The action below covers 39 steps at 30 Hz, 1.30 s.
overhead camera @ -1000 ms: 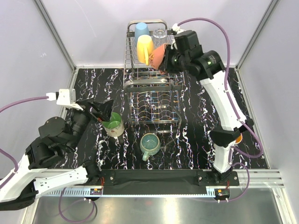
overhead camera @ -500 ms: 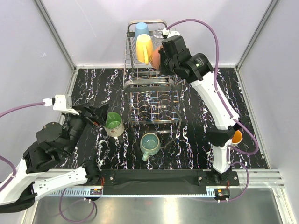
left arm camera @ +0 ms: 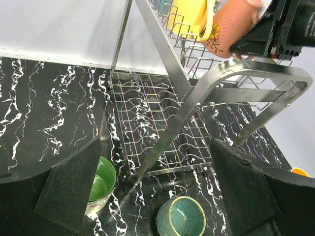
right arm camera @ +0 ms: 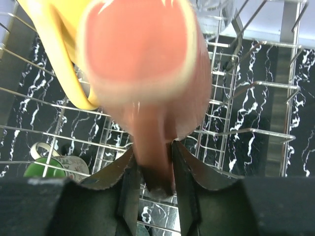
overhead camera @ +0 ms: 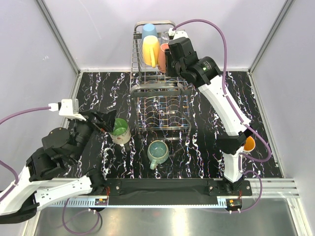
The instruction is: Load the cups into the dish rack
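The dish rack (overhead camera: pixel 160 105) stands at the back middle of the table. Its upper basket holds a light blue tumbler (overhead camera: pixel 149 31) and a yellow cup (overhead camera: pixel 152 50). Beside the yellow one is a salmon-pink cup (overhead camera: pixel 163 55). My right gripper (overhead camera: pixel 170 59) is over that basket, and its jaws are opening around the pink cup's (right arm camera: pixel 142 59) handle. A cream cup with a green inside (overhead camera: pixel 118 129) and a teal cup (overhead camera: pixel 158 151) stand on the table in front of the rack. My left gripper (overhead camera: pixel 106 120) hangs open just left of the green-lined cup (left arm camera: pixel 101 184).
The rack's lower slotted tier (left arm camera: pixel 162 123) holds nothing. Grey walls with metal posts close in the black marbled table (overhead camera: pixel 98 88). Part of a clear glass (right arm camera: pixel 211 7) shows at the basket's far end. An orange piece (overhead camera: pixel 249 143) sits at the right arm's elbow.
The right arm has shifted slightly left and lowered the pink cup a little in the upper basket beside the yellow cup. The left arm has shifted slightly toward the green-lined cup.
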Each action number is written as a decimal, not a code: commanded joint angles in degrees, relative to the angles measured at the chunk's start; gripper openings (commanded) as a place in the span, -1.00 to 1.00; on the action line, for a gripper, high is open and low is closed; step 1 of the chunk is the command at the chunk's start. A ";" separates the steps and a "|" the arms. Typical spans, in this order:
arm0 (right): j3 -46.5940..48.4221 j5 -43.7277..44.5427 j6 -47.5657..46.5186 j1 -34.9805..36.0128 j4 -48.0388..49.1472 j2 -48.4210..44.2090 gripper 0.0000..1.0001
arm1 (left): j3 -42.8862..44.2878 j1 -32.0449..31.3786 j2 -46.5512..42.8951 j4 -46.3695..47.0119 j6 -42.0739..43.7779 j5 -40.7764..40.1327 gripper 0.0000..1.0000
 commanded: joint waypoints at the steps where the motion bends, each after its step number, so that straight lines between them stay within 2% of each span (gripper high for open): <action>1: 0.58 0.53 -1.18 0.47 4.49 -2.36 -0.24 | 0.88 -0.13 1.60 0.86 -1.31 -0.58 0.98; 9: -1.17 -0.26 -0.83 0.47 4.58 -4.64 0.00 | 1.49 -0.13 2.31 0.51 -1.93 -0.40 0.98; 11: -1.62 -0.52 -0.83 0.38 4.76 -5.86 0.14 | 2.02 -0.13 2.66 -0.01 -2.19 -0.31 0.98; 12: -2.23 -0.95 -0.83 0.47 4.84 -6.31 0.34 | 2.19 -0.13 2.75 -0.02 -2.37 -0.22 0.98; 13: -2.49 -1.39 -1.01 0.38 5.02 -7.44 0.43 | 2.28 -0.13 2.75 -0.02 -2.45 0.21 0.98; 16: -2.85 -2.45 -1.36 0.47 4.93 -9.55 0.64 | 2.46 -0.13 2.05 -0.02 -2.98 0.57 0.98; 19: -3.46 -3.59 -1.71 0.38 4.84 -12.27 0.72 | 1.85 -0.13 0.73 -0.98 -4.12 0.57 0.98; 29: -11.71 -7.55 -0.75 0.38 8.09 -24.76 0.78 | -0.26 -0.13 -1.91 -6.95 -11.24 -0.05 0.98; 34: -24.36 -4.83 -0.22 0.47 9.94 -34.67 0.78 | -0.62 -0.13 -2.00 -9.51 -14.05 0.21 0.98; 39: -38.93 4.82 1.71 0.38 8.45 -43.21 0.78 | -2.11 -0.13 -2.61 -11.01 -15.73 0.13 0.98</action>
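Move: At the top tier of the rack, the right fingers still straddle the handle of the pink cup, whose middle lies about 5 cm ahead, 2 cm left and a touch lower. The yellow cup sits some 7 cm to its left and 2 cm farther out, the clear glass about 8 cm straight beyond it. From the open left hand, the green cup lies roughly 4 cm ahead, 4 cm left and 32 cm below; the teal cup is 4 cm back, 13 cm right, equally low. Spreading its already loosening fingers wide, the right hand lets go of the pink cup's handle almost in place, then draws back about 13 cm and 10 cm to the right, rising clear of the top tier before dipping slightly, with the fingertips tipping up. Late on, the open left hand sinks some 4 cm towards the green cup, fingers tilting down. ##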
